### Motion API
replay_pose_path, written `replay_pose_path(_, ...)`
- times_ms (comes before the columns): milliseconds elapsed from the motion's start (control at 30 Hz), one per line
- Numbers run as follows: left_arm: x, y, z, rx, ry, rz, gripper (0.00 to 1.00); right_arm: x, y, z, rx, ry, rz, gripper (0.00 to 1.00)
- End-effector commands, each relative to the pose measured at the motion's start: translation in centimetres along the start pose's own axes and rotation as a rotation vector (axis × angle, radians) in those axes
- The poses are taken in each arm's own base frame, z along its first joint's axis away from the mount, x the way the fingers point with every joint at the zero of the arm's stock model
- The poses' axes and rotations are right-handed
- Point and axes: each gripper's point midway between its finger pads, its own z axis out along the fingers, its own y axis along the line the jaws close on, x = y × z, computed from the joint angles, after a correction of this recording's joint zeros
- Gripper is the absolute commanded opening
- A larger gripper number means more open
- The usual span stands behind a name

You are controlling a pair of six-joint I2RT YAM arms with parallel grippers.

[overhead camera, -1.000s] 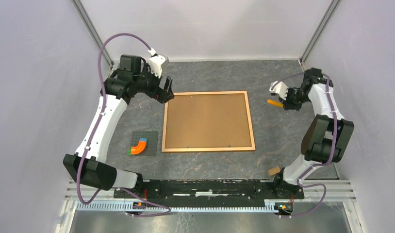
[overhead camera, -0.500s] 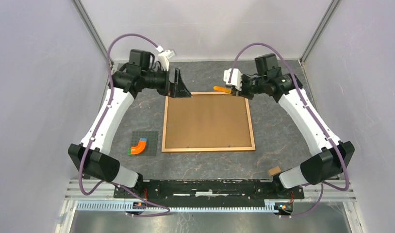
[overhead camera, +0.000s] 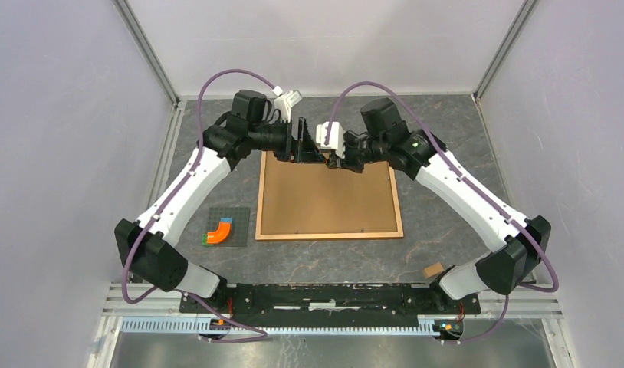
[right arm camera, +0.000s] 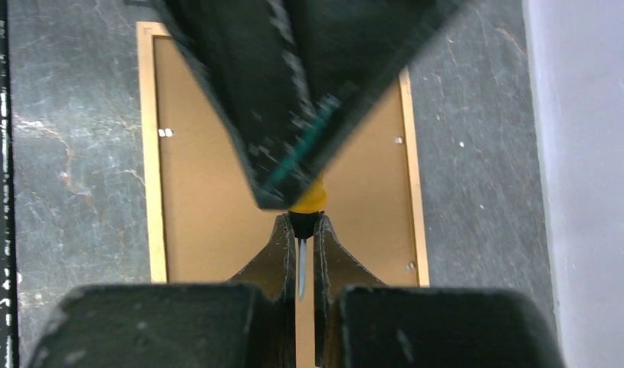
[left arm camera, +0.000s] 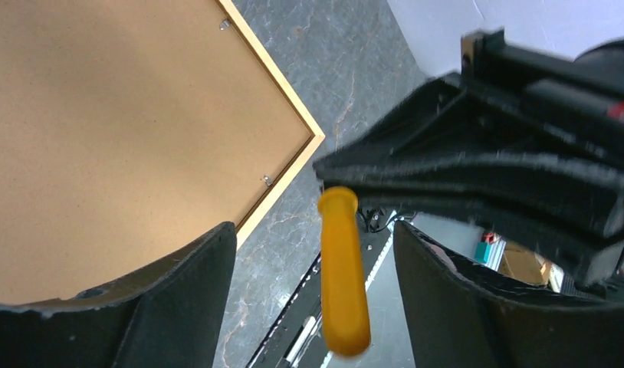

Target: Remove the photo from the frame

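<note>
The frame [overhead camera: 328, 199] lies face down on the table, its brown backing board up inside an orange-brown border; the photo is hidden beneath. Above the frame's far edge my two grippers meet. My right gripper [overhead camera: 338, 159] is shut on a screwdriver [right arm camera: 302, 224], pinching its black collar, the metal blade running back between the fingers. The screwdriver's yellow handle [left arm camera: 343, 268] pokes between the fingers of my left gripper [left arm camera: 315, 238], which is open with a gap on each side of the handle. In the right wrist view my left gripper hides most of the handle.
Small metal clips [left arm camera: 267, 181] sit along the backing's edges. A grey plate with an orange block [overhead camera: 227, 227] lies left of the frame. A small tan block [overhead camera: 433, 269] rests near the right arm's base. Enclosure walls stand on three sides.
Both arms swung inward from the sides to meet over the frame's far edge. The right carried the screwdriver along, and the left's fingers now straddle its yellow handle, slightly narrower than before.
</note>
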Motion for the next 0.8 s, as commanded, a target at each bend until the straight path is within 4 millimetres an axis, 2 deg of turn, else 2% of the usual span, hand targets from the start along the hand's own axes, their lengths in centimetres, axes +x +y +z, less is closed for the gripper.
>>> replay_pose_path(0, -1.0, -0.6, 0.6, 0.026, -0.045, -0.032, 0.78, -0.9, 0.4, 1.0, 0.008, -0.021, -0.006, 0.0)
replay_pose_path(233, 0.1, -0.4, 1.5, 0.021, -0.019, -0.034, 0.59, -0.8, 0.1, 1.4, 0.027, -0.016, 0.026, 0.0)
replay_pose_path(433, 0.4, -0.6, 1.9, 0.032, -0.018, -0.048, 0.57, -0.5, -0.1, 1.7, 0.039, -0.007, 0.054, 0.0)
replay_pose_path(667, 0.5, -0.3, 2.3, 0.027, -0.027, -0.086, 0.46, -1.0, 0.7, 1.5, 0.016, -0.034, 0.052, 0.0)
replay_pose_path(767, 0.8, 0.1, 2.4, 0.018, -0.023, -0.094, 0.33, -1.1, 0.9, 1.5, 0.015, -0.04, 0.054, 0.0)
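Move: The screwdriver's yellow handle already stands between my open left fingers; its middle is about 2 cm to the right of my left hand, 1 cm back and 2 cm below. The right fingers, pinching its collar, are some 4 cm to my left hand's right, 1 cm back and 4 cm lower. From my right hand the handle's middle is about 2 cm left and 2 cm above, level fore and aft. The frame's middle lies 3 cm right of my left hand, some 27 cm below, level fore and aft. I narrow my left fingers around the yellow handle from nearly wide open to under half open, while that hand sinks about 2 cm and eases 1.5 cm to the right, further over the handle. My right hand keeps its pinch on the screwdriver and offers it: a centimetre back and to the left, then forward again, ending about 1.5 cm lower. ##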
